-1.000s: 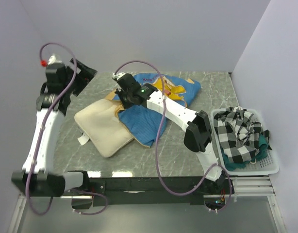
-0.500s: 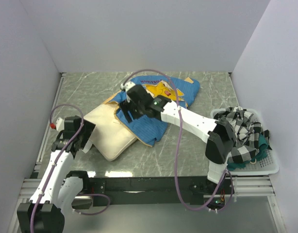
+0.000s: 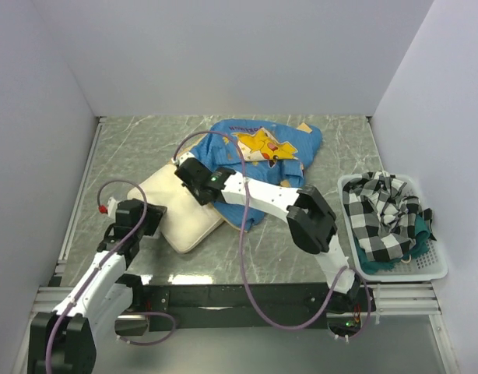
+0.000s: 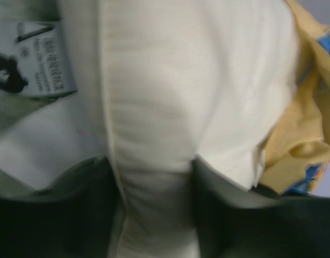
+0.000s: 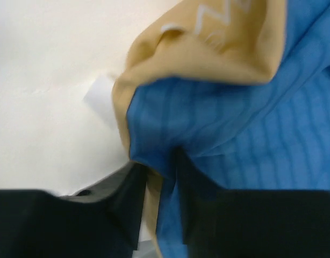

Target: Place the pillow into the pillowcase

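The cream pillow [image 3: 181, 212] lies left of the table's middle, and its white label with a bear print [image 4: 38, 59] shows in the left wrist view. My left gripper [image 3: 151, 219] [image 4: 151, 169] is at the pillow's near-left edge, jaws closed on the bulging pillow [image 4: 170, 80]. The pillowcase [image 3: 264, 149], blue with a yellow character, lies behind and right of the pillow, its near edge overlapping it. My right gripper [image 3: 189, 176] [image 5: 159, 166] is shut on that blue, yellow-lined edge [image 5: 208, 123], over the pillow [image 5: 41, 80]. The pillowcase's yellow lining [image 4: 310, 118] shows at the right.
A white basket [image 3: 395, 270] stands at the table's right edge and holds a black-and-white checked cloth [image 3: 383, 209] over something teal. White walls close in the left, back and right sides. The marble tabletop [image 3: 130, 148] shows bare behind the pillow.
My left arm swung down from the back left to the pillow's near-left edge and closed on it. The right gripper opened, shifted nearer over the pillow and closed on the pillowcase edge.
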Robot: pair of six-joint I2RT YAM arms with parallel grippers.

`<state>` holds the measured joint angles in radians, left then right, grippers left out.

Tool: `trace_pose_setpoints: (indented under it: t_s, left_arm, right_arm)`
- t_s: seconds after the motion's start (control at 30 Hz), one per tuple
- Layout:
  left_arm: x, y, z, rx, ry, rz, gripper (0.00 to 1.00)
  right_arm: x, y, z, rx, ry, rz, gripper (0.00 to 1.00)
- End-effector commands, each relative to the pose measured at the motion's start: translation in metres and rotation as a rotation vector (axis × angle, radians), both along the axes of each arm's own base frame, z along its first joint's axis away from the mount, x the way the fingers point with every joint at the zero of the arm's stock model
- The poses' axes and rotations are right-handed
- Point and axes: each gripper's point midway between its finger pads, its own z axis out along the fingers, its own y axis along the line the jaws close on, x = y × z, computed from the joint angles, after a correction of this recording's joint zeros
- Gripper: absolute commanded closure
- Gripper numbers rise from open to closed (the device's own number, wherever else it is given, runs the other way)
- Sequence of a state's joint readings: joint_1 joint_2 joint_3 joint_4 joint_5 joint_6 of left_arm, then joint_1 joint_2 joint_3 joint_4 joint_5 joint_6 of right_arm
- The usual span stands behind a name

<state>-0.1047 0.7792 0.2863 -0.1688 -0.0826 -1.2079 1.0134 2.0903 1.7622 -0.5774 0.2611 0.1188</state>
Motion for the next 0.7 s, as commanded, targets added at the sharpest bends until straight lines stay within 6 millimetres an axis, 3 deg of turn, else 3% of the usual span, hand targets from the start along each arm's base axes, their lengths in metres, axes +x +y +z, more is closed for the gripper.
trace_pose_setpoints:
  t_s: [0.0,0.03,0.07,0.13,0.17,0.2,0.23,0.27,0.33,0.4,0.5,0.67]
  left_arm:
    - [0.017,-0.036,0.021,-0.049,-0.143,-0.149,0.68]
    - [0.02,-0.039,0.029,-0.033,-0.164,-0.171,0.85]
    - [0.022,-0.042,0.033,-0.023,-0.172,-0.189,0.99]
    - [0.027,-0.053,0.054,0.026,-0.225,-0.241,0.99]
    - [0.028,-0.058,0.062,0.041,-0.249,-0.261,0.99]
    - [0.027,-0.07,0.075,0.048,-0.287,-0.308,0.99]
    - [0.029,-0.076,0.091,0.067,-0.329,-0.33,0.99]
    - [0.029,-0.081,0.099,0.073,-0.348,-0.345,0.99]
    - [0.025,-0.096,0.119,0.062,-0.402,-0.368,0.99]
    - [0.018,-0.106,0.138,0.036,-0.458,-0.373,0.99]
    - [0.019,-0.094,0.154,0.012,-0.501,-0.27,0.99]
    - [0.02,-0.06,0.164,0.026,-0.451,-0.079,0.99]
  right_arm:
    - [0.048,-0.014,0.057,-0.029,-0.2,-0.188,0.81]
    - [0.047,-0.011,0.065,-0.015,-0.2,-0.187,0.95]
    - [0.048,-0.001,0.091,0.039,-0.217,-0.178,0.99]
    - [0.026,0.019,0.118,0.095,-0.202,-0.104,1.0]
    - [0.021,0.032,0.156,0.176,-0.236,-0.08,1.0]
    - [0.011,0.037,0.171,0.193,-0.239,-0.055,1.0]
    - [-0.012,0.055,0.191,0.232,-0.251,0.005,1.0]
    - [-0.02,0.064,0.23,0.314,-0.298,0.02,1.0]
    - [-0.047,0.078,0.263,0.373,-0.357,0.075,1.0]
    - [-0.061,0.084,0.29,0.458,-0.386,0.1,1.0]
    - [-0.074,0.09,0.286,0.511,-0.333,0.129,1.0]
    - [-0.064,0.078,0.244,0.381,-0.314,0.075,1.0]
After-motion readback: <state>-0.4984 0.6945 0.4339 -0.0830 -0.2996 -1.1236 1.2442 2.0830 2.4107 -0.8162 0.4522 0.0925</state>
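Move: The pillow's near-left edge lies between the left fingers, about 1 cm ahead. The hem of the pillowcase's mouth is some 8 cm farther out and 11 cm to that hand's right, with the middle of the pillowcase roughly 15 cm ahead and 28 cm right. The same hem sits about 1 cm ahead between the right fingers; the bare part of the pillow lies some 4 cm to their left and 4 cm back, about 5 cm below. The pillowcase hem is pinched as the right fingers finish closing, then swept up over 20 cm and about 8 cm left, at first slightly forward and then back over the pillow, the fingertips tipping upward. The pillow's edge is pinched shut in the left gripper, which carries it about 8 cm right, towards the case, and 10 cm up, tilting up some 20 degrees. ##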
